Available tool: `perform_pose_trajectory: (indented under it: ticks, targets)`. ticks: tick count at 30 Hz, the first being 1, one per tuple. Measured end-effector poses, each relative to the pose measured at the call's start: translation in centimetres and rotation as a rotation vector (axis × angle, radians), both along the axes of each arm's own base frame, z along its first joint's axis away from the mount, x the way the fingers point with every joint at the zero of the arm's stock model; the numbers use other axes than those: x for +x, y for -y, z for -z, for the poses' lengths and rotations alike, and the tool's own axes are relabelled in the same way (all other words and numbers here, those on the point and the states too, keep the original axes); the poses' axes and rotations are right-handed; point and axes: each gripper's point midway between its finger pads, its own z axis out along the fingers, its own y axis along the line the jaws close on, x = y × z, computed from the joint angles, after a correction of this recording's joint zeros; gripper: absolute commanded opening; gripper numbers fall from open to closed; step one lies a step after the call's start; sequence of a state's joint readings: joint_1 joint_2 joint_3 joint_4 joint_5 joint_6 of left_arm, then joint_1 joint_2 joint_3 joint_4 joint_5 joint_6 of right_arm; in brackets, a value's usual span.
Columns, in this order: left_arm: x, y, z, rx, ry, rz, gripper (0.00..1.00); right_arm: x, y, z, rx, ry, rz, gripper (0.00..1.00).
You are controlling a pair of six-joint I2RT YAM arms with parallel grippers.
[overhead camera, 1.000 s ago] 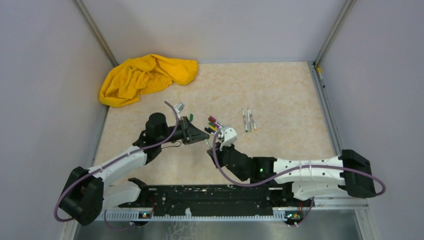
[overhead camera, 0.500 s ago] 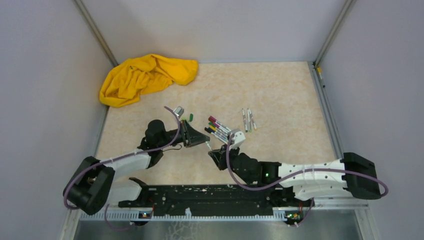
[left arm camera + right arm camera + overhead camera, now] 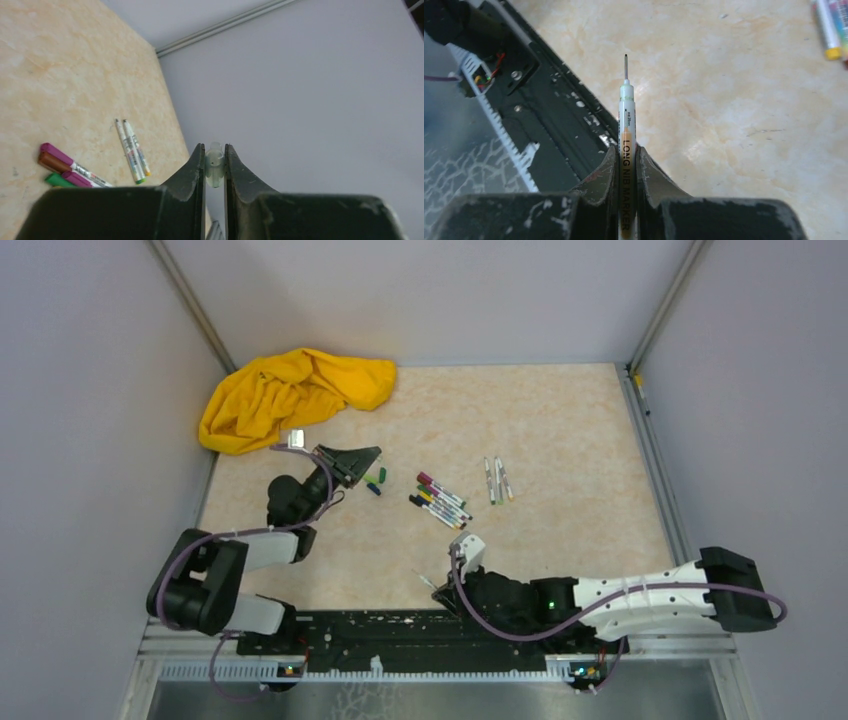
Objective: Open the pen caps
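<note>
My left gripper (image 3: 372,453) is raised at the left of the table and tilted up toward the wall. It is shut on a small pale green pen cap (image 3: 215,168). My right gripper (image 3: 441,588) is low near the front rail, shut on an uncapped pen (image 3: 626,131) whose thin bare nib points away from the rail. A row of capped pens (image 3: 441,500) with purple, brown and green caps lies mid-table. Uncapped white pens (image 3: 497,480) lie to their right. Loose green and dark caps (image 3: 376,479) lie under my left gripper.
A crumpled yellow cloth (image 3: 291,392) fills the back left corner. The black base rail (image 3: 400,632) runs along the near edge, close under the right gripper. Grey walls enclose the table on three sides.
The two grippers have drawn apart: the left swung back and left, lifting with the cap, and the right pulled toward the near rail with the bare-nibbed pen.
</note>
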State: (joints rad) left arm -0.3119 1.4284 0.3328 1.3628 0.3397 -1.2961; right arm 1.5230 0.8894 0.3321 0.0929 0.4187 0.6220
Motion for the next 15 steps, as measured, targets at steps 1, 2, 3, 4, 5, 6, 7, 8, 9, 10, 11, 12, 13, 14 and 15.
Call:
perform_pose_trajectory:
  ticks: [1, 2, 3, 4, 5, 6, 7, 8, 9, 10, 11, 12, 13, 14, 15]
  targets:
    - [0.1, 0.0, 0.2, 0.017, -0.009, -0.005, 0.0, 0.3, 0.4, 0.1, -0.024, 0.009, 0.018, 0.0]
    - [0.3, -0.1, 0.4, 0.045, -0.025, -0.016, 0.0, 0.7, 0.6, 0.0, -0.039, 0.019, 0.039, 0.0]
    - [0.5, -0.1, 0.5, 0.079, -0.036, -0.031, 0.0, 1.2, 1.0, -0.3, -0.056, 0.032, 0.063, 0.0]
    - [0.7, -0.2, 0.3, 0.115, -0.041, -0.051, 0.0, 1.8, 1.3, -0.8, -0.071, 0.05, 0.096, 0.0]
    - [0.9, -0.4, 0.0, 0.15, -0.041, -0.076, 0.0, 2.3, 1.6, -1.4, -0.079, 0.066, 0.125, 0.0]
    - [1.1, -0.6, -0.3, 0.175, -0.04, -0.097, 0.0, 3.0, 2.0, -2.3, -0.084, 0.086, 0.161, 0.0]
    - [1.3, -0.8, -0.6, 0.212, -0.044, -0.127, 0.0, 3.6, 2.3, -3.2, -0.087, 0.105, 0.198, 0.0]
    - [1.4, -1.1, -0.6, 0.241, -0.054, -0.152, 0.0, 4.1, 2.5, -3.9, -0.088, 0.118, 0.225, 0.0]
    - [1.7, -1.5, -0.4, 0.279, -0.073, -0.184, 0.0, 4.8, 2.9, -4.5, -0.096, 0.132, 0.259, 0.0]
    - [1.9, -1.9, 0.3, 0.309, -0.098, -0.208, 0.0, 5.6, 3.4, -4.9, -0.107, 0.145, 0.293, 0.0]
    - [2.1, -2.3, 1.2, 0.343, -0.135, -0.231, 0.0, 6.4, 3.9, -5.2, -0.117, 0.154, 0.328, 0.0]
    - [2.3, -2.7, 2.6, 0.382, -0.179, -0.249, 0.0, 7.5, 4.7, -5.2, -0.135, 0.163, 0.372, 0.0]
    - [2.4, -3.1, 4.2, 0.423, -0.228, -0.265, 0.0, 8.4, 5.5, -5.1, -0.154, 0.17, 0.411, 0.0]
    - [2.5, -3.5, 6.1, 0.469, -0.289, -0.279, 0.0, 9.4, 6.4, -4.9, -0.181, 0.175, 0.45, 0.0]
    - [2.5, -3.9, 8.0, 0.518, -0.352, -0.289, 0.0, 10.3, 7.4, -4.6, -0.207, 0.178, 0.486, 0.0]
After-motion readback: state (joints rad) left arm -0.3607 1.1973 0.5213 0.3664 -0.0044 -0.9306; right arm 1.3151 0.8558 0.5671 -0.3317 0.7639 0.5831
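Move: The right hand, holding the uncapped pen, has the row of three uncapped pens about 28 cm ahead, 14 cm to its right and 9 cm below. The pile of capped pens is some 22 cm ahead, 1 cm right, equally low. For the left hand, holding the pulled-off cap, the three loose caps lie roughly 7 cm ahead, 2 cm left and 22 cm below; the pile is about 2 cm ahead and 12 cm right. Forward and to the right, rising along the way, the right hand carries the uncapped pen some 13 cm towards the row of uncapped pens, swinging clockwise nearly 30 degrees. The left hand first eases forward and left, then sinks quickly, about 8 cm in all, towards the loose caps, rolling its left side up and tipping downward. Both grips stay shut. ##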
